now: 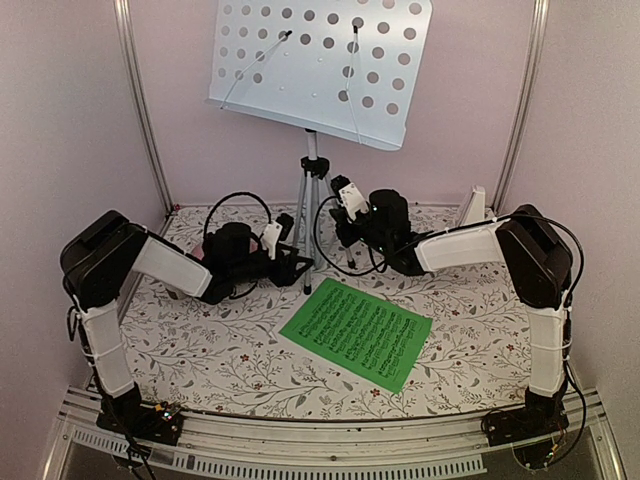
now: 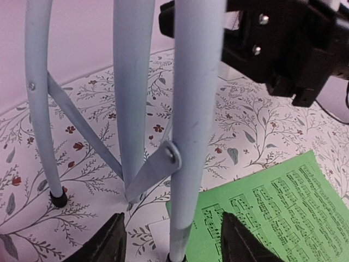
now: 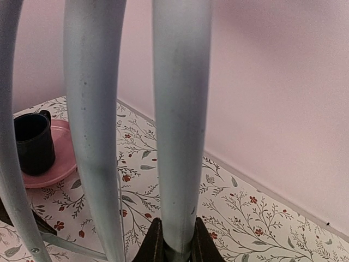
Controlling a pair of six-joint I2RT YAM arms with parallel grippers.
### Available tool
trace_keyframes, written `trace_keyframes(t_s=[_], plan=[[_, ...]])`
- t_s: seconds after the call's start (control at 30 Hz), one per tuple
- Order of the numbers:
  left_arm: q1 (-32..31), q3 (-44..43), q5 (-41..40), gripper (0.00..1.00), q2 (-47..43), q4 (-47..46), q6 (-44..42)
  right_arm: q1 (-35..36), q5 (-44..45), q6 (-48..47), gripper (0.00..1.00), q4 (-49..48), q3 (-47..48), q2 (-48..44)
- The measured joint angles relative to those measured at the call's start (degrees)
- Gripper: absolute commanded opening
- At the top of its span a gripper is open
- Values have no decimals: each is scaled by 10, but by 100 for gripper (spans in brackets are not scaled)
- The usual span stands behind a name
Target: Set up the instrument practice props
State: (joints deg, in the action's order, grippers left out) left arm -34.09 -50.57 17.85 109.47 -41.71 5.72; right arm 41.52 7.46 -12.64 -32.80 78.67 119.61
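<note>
The pale grey music stand (image 1: 312, 190) stands at the back middle, its hole-punched desk (image 1: 325, 65) up high and bare. My left gripper (image 1: 293, 264) is open, and the tripod's near leg (image 2: 188, 164) stands between its fingers (image 2: 106, 240) with a gap on each side. My right gripper (image 3: 174, 243) is shut on another tripod leg (image 3: 177, 125) low down. The green sheet of music (image 1: 357, 332) lies flat in front of the stand, and a pale paper corner (image 2: 157, 233) shows beside it. The white metronome (image 1: 472, 207) peeks out behind my right arm.
A dark blue cup (image 3: 32, 142) sits on a pink plate (image 3: 54, 172) left of the stand. Pink walls close the back and sides. The floral table cover (image 1: 220, 350) runs to the near rail. My right gripper's black body (image 2: 289, 49) hangs behind the green sheet.
</note>
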Motion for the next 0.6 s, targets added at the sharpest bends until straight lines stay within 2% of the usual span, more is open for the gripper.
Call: trace_keyframes(t_s=[0.1,0.27,0.37,0.4,0.47,0.53,0.6], plan=[[-1,-25,-4,49,33,1,4,0,-1,0,0,0,0,0],[-3,-54,1,24,73,0,10,0,-5,2,1,0,0,0],[-9,-56,7,11,77,1,11,0,-7,6,7,2,0,-1],[-10,-57,7,8,77,1,9,0,-8,7,12,2,-1,-2],[-12,-57,7,1,77,1,-2,0,-13,9,29,2,-4,-3],[-13,-57,7,0,76,1,-5,-1,-25,9,51,2,-11,-9],[-13,-57,7,0,76,1,-6,-4,-46,12,63,2,-26,-24]])
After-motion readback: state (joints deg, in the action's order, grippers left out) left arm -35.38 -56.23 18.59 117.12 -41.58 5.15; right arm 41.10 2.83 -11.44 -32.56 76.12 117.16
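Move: The stand's near leg rises just off the open left fingers, its graspable lower part about 1 cm ahead, 3 cm to the right and 3 cm below. From the left hand, the green sheet's middle is roughly 15 cm right, 14 cm back and 11 cm below; the dark mug is some 21 cm left, 6 cm ahead and 7 cm below. The stand's right leg is already pinched in the right hand; the near leg's lower part lies about 8 cm left, 7 cm back and 11 cm below that hand. The stand's near leg is taken between the left fingers: the left hand sinks nearly 3 cm while slipping some 2.5 cm right and slightly forward onto it, hardly turning, then shuts and pinches the tube. Only after that do the right fingers, until then holding the right leg still, spread about halfway as that hand starts to ease back about 1 cm. ##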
